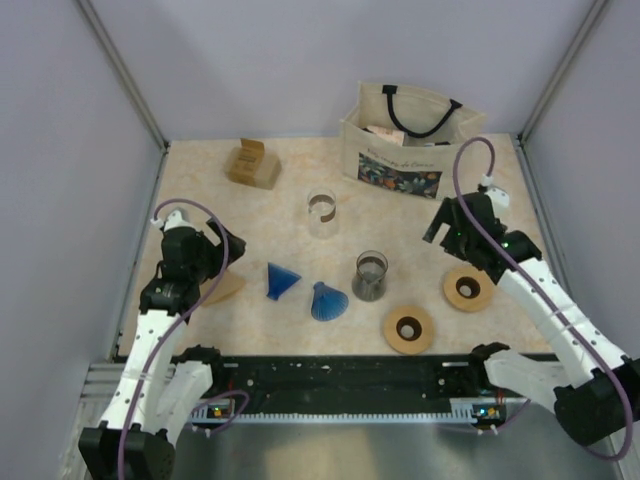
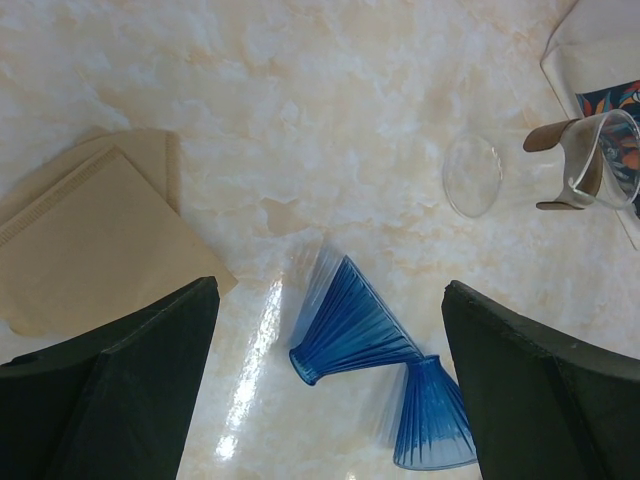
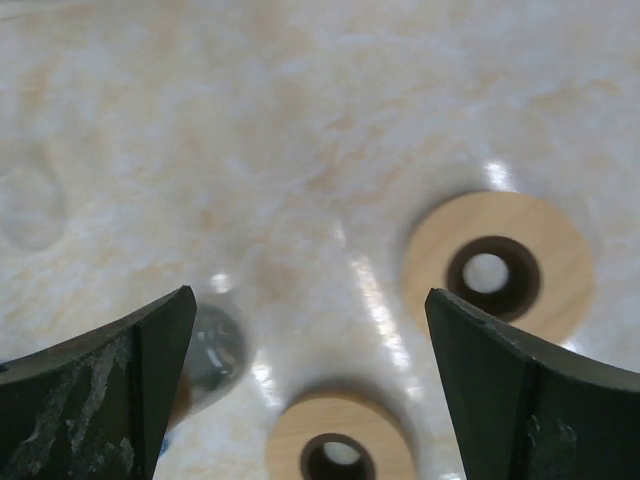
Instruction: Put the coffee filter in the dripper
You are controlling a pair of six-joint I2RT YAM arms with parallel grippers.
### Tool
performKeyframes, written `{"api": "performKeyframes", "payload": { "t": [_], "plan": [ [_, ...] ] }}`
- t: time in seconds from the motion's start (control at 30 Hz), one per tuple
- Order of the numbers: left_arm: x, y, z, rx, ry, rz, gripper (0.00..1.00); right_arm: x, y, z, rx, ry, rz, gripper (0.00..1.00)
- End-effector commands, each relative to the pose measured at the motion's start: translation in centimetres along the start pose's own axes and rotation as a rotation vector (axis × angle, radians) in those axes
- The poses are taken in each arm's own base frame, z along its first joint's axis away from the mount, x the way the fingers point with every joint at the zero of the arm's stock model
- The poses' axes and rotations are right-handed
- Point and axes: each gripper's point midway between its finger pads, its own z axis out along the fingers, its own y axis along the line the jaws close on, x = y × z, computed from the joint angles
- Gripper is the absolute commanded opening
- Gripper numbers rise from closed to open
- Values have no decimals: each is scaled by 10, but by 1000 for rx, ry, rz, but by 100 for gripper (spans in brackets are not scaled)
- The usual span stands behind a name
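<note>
Two blue ribbed cone drippers lie on their sides mid-table. In the left wrist view the nearer dripper only seems to touch the second dripper tip to side. A small stack of brown paper coffee filters lies flat to their left; from above the filters are partly under my left arm. My left gripper hovers open over the gap between filters and drippers, holding nothing. My right gripper stands open and empty above two wooden rings.
Two wooden rings with centre holes lie at the front right. One glass cup stands beside the drippers and another farther back. A canvas bag and a small cardboard box stand at the back.
</note>
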Motion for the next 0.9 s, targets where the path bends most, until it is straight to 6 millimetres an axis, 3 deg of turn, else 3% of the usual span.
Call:
{"api": "performKeyframes", "payload": {
  "t": [0.0, 0.2, 0.47, 0.67, 0.8, 0.87],
  "plan": [
    [-8, -18, -3, 77, -16, 12, 99, 30, -69, 20, 189, 89, -3, 99],
    [-4, -16, 6, 67, 9, 16, 99, 65, -98, 51, 304, 192, -33, 99],
    [0, -14, 10, 66, 15, 15, 99, 80, -99, 72, 289, 215, -59, 94],
    [4, -11, 12, 61, 27, 14, 99, 82, -103, 85, 312, 224, -94, 84],
    [6, -10, 13, 62, 30, 13, 99, 85, -105, 91, 310, 232, -87, 69],
    [6, -10, 13, 60, 30, 13, 99, 89, -105, 93, 313, 246, -87, 67]
  ]
}}
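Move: The right gripper is empty and wide open; the wooden ring it goes for lies about 9 cm to its right, 2 cm nearer the base and some 18 cm below. The other wooden ring is roughly 12 cm back and 4 cm to the left, on the table, and the glass carafe some 13 cm left, 2 cm back. From the left gripper the first ring lies about 53 cm to the right, 1 cm nearer and 16 cm down. Drop the right gripper about 15 cm towards the left part of the farther-right wooden ring, swinging some 6 cm right and drawing back about 4 cm on the way, then easing 2 cm forward again. Tip the fingers about 20 degrees further down, and partly close them late in the descent, the right finger coming over the hole, the left one staying outside the rim. ##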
